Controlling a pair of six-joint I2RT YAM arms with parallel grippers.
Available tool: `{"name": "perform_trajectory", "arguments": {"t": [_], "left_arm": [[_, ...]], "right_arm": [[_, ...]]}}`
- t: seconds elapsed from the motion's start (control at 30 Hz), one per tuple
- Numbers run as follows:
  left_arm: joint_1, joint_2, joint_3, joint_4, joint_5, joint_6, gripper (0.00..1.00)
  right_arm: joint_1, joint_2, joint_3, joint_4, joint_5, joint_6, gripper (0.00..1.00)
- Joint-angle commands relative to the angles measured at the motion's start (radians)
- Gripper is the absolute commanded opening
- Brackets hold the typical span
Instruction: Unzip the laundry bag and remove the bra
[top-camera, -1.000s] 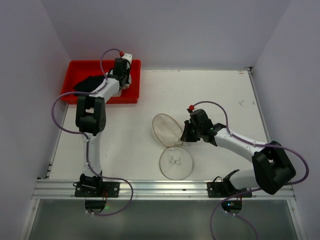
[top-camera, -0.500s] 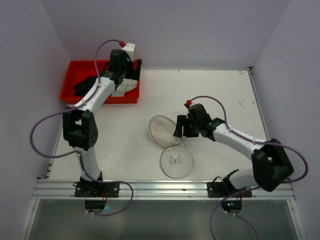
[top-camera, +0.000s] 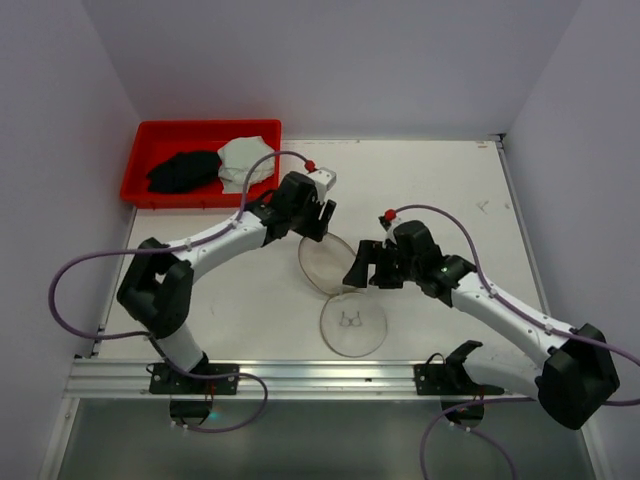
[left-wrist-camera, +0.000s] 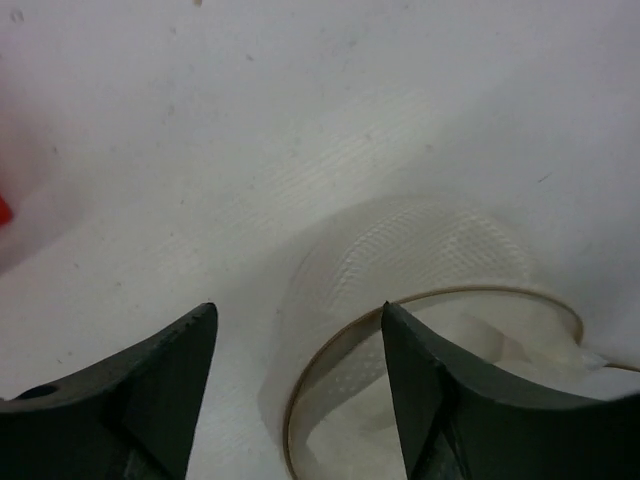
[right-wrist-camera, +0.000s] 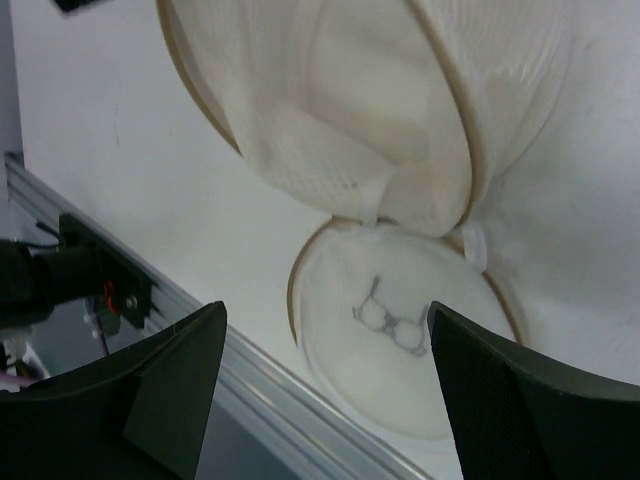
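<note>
The laundry bag (top-camera: 322, 262) lies unzipped mid-table, its white mesh drum gaping on its side. Its round lid (top-camera: 352, 322), with the small bra drawing, lies flat toward the near edge. My left gripper (top-camera: 312, 228) hovers open at the drum's far rim; in the left wrist view that rim (left-wrist-camera: 420, 300) runs under the right finger (left-wrist-camera: 440, 400), and nothing is held between the left gripper's (left-wrist-camera: 295, 312) fingers. My right gripper (top-camera: 358, 270) is open beside the drum, and in its wrist view the right gripper (right-wrist-camera: 325, 312) hangs above the lid (right-wrist-camera: 400, 350) and the drum (right-wrist-camera: 380, 100). A white cupped garment (top-camera: 245, 160), apparently the bra, lies in the red tray (top-camera: 200, 195).
A black crumpled garment (top-camera: 185, 170) lies in the red tray at the far left corner, next to the white one. The aluminium rail (top-camera: 320, 378) with both arm bases runs along the near edge. White walls enclose the table on three sides.
My left gripper opened over the tray, left the white garment there and swung right to the bag's far rim. My right gripper opened off the bag and drew back slightly.
</note>
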Motion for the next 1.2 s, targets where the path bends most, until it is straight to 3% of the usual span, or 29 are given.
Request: {"name": "perform_trajectory", "arguments": {"t": [0.0, 0.2, 0.4, 0.7, 0.87, 1.0, 1.17], "left_arm": [[-0.006, 0.045, -0.033, 0.042, -0.075, -0.059, 0.66], [-0.007, 0.1, -0.132, 0.09, -0.071, -0.134, 0.4], [-0.007, -0.001, -0.289, 0.067, -0.149, -0.255, 0.21], [-0.009, -0.219, -0.578, 0.069, -0.109, -0.655, 0.2], [-0.01, -0.303, -0.628, 0.112, -0.141, -0.769, 0.21], [-0.009, -0.322, -0.631, 0.116, -0.21, -0.821, 0.2], [-0.009, -0.313, -0.626, 0.116, -0.235, -0.834, 0.17]], "right_arm": [[0.039, 0.009, -0.083, -0.018, -0.137, 0.063, 0.83], [0.039, 0.133, -0.224, 0.139, -0.267, 0.173, 0.83], [-0.014, 0.257, -0.206, 0.155, -0.182, 0.184, 0.83], [-0.105, 0.447, 0.082, 0.12, 0.052, 0.058, 0.84], [-0.111, 0.469, 0.242, 0.037, 0.142, -0.028, 0.84], [-0.114, 0.391, 0.213, -0.04, 0.295, -0.003, 0.82], [-0.131, 0.32, 0.07, -0.089, 0.333, 0.09, 0.79]]}}
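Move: The laundry bag's left rim is about 5 cm back, 5 cm left and 11 cm below the open left hand. From that hand the bag opening's middle sits roughly 6 cm back and 2 cm right, the folded-back lid some 20 cm back and 8 cm right. From the right hand the lid is about 6 cm back, straight in line and 12 cm down; the opening is some 8 cm ahead and 6 cm left. Dropping some 11 cm while easing back and left, the left hand closes on the bag's left rim, then drags it back and left, turning counter-clockwise about 40 degrees. Meanwhile the right hand, fingers open, dips down and back to the lid, sweeps forward some 17 cm, pushing the lid along, then rises slightly and drifts right. ##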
